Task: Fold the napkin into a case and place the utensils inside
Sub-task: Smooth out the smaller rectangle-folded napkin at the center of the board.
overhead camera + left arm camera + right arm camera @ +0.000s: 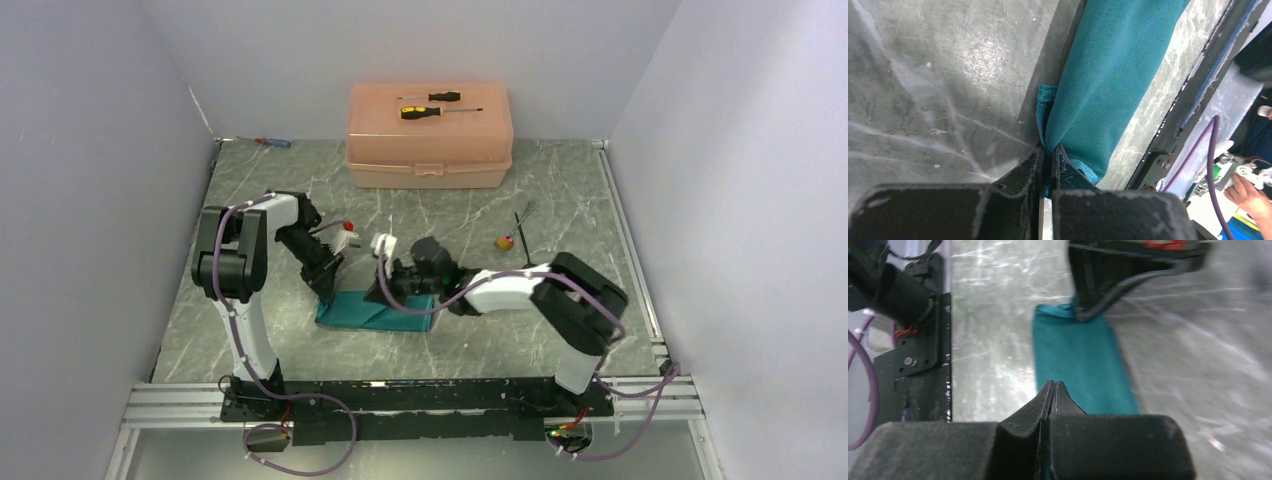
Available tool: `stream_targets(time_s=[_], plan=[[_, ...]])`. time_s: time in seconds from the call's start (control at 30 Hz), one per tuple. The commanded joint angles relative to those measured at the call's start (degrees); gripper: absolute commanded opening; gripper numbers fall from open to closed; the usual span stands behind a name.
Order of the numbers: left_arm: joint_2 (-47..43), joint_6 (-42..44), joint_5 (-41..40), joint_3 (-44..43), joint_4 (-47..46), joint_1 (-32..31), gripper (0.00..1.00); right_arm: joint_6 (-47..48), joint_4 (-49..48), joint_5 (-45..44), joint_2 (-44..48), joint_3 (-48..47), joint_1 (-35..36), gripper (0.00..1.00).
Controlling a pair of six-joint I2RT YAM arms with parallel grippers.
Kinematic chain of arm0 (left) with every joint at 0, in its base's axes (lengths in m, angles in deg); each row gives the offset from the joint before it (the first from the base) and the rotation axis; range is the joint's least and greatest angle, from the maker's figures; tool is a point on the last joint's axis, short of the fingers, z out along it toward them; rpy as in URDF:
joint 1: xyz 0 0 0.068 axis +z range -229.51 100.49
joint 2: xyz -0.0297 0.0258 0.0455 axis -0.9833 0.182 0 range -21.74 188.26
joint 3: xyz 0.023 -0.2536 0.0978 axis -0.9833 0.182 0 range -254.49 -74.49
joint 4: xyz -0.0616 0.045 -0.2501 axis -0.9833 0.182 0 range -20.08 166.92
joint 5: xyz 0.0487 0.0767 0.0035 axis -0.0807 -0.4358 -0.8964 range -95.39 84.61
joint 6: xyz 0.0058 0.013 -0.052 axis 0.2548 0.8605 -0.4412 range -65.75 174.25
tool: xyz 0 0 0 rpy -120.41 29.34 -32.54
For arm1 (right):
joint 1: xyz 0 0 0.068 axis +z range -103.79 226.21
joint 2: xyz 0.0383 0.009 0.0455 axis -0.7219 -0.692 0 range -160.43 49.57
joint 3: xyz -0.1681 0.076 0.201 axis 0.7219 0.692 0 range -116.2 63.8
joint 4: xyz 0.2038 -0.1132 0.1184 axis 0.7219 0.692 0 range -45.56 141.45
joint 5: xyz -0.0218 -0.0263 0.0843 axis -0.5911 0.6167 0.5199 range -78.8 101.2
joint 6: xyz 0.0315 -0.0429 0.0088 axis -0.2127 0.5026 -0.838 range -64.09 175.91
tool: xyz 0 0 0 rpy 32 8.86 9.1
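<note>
The teal napkin [372,312] lies folded into a long narrow strip near the table's front. My left gripper [328,296] is shut on the napkin's left end, and the left wrist view shows cloth [1108,75] bunched between its tips [1048,147]. My right gripper [386,290] hovers over the strip's middle with its jaws shut [1054,384]. No cloth shows between its tips; the napkin [1078,360] stretches away beyond them. A thin dark fork [522,226] lies on the table to the right, apart from both grippers.
A peach plastic box [430,150] stands at the back with two yellow-and-black screwdrivers [430,105] on its lid. A small red-and-blue screwdriver [272,142] lies at the back left. A small yellow-and-red object [505,241] sits beside the fork. Walls enclose three sides.
</note>
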Motion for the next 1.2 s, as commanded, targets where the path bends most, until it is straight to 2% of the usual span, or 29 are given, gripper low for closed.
stream_targets(time_s=[0.0,0.1,0.27,0.3,0.33,0.37,0.53,0.67,0.77,0.9,0.93,0.97,1.0,1.17], plan=[[-3.7,-0.5,-3.9,1.8,-7.4,-0.5,0.11,-4.1,-13.9,1.6,-7.6,-4.4,5.1,0.00],[-5.1,0.5,-4.5,2.2,-7.6,-0.5,0.21,-4.4,-13.7,0.4,-12.5,-6.8,6.3,0.00],[-6.7,1.3,-3.7,-0.5,-4.8,0.1,0.44,-5.0,-13.3,-2.4,-15.8,-6.6,6.4,0.00],[-7.0,1.7,-3.2,-1.5,-3.9,0.5,0.55,-4.9,-13.0,-2.6,-16.1,-6.3,6.4,0.00],[-7.1,2.3,-2.6,-2.6,-2.6,0.8,0.80,-4.8,-12.6,-2.5,-16.4,-6.3,6.5,0.00],[-7.2,3.1,-2.1,-4.1,-1.3,1.0,0.93,-4.7,-11.8,-2.3,-16.7,-6.4,6.4,0.00],[-8.6,2.5,-3.0,-7.4,0.4,1.4,0.95,-4.8,-11.0,-1.6,-16.8,-6.4,6.4,0.00],[-12.1,-1.1,-5.7,-6.7,-4.5,1.3,0.95,-5.3,-10.3,-0.7,-15.0,-7.2,6.5,0.00],[-12.8,-5.4,-7.7,-7.4,-6.8,1.9,0.95,-5.1,-7.2,-1.3,-10.3,-8.9,6.3,0.02],[-10.0,-9.7,-5.0,-15.4,-2.0,5.4,0.95,-5.4,0.8,-4.4,-2.5,-11.5,4.2,0.36],[-9.6,-10.3,-4.4,-17.6,-1.0,5.7,0.95,-6.3,2.7,-5.2,-0.4,-11.7,3.2,0.56],[-9.6,-11.1,-4.3,-19.7,-0.3,5.8,0.95,-7.4,4.8,-6.7,2.1,-11.8,2.1,0.92],[-9.9,-12.2,-5.1,-21.3,-0.2,6.9,0.95,-8.5,7.3,-8.8,4.6,-12.0,0.9,0.99],[-13.1,-15.2,-11.8,-25.6,-1.3,7.2,0.95,-14.3,27.2,-22.5,15.2,-14.0,-7.7,1.00]])
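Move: Right under the shut right fingers, about 9 cm down, lies the middle of the folded napkin; from that hand the ladle is some 32 cm to the right and 15 cm ahead, the fruit-ended fork some 29 cm right and 17 cm ahead, and the toolbox about 35 cm ahead and 11 cm right. The left hand still pinches the napkin's far left corner, with the napkin's middle about 10 cm to its right, 2 cm back and 1 cm lower. Dipping about 7 cm, and left and slightly back, the closed right hand comes down to the napkin's left half and stays there, while the left fingers open, let go of the corner and leave forward and up, some 13 cm each way, tilting about 30 degrees until they point more nearly straight down. Then the right hand rises steeply off, turning forward and right as its fingers open wide. ##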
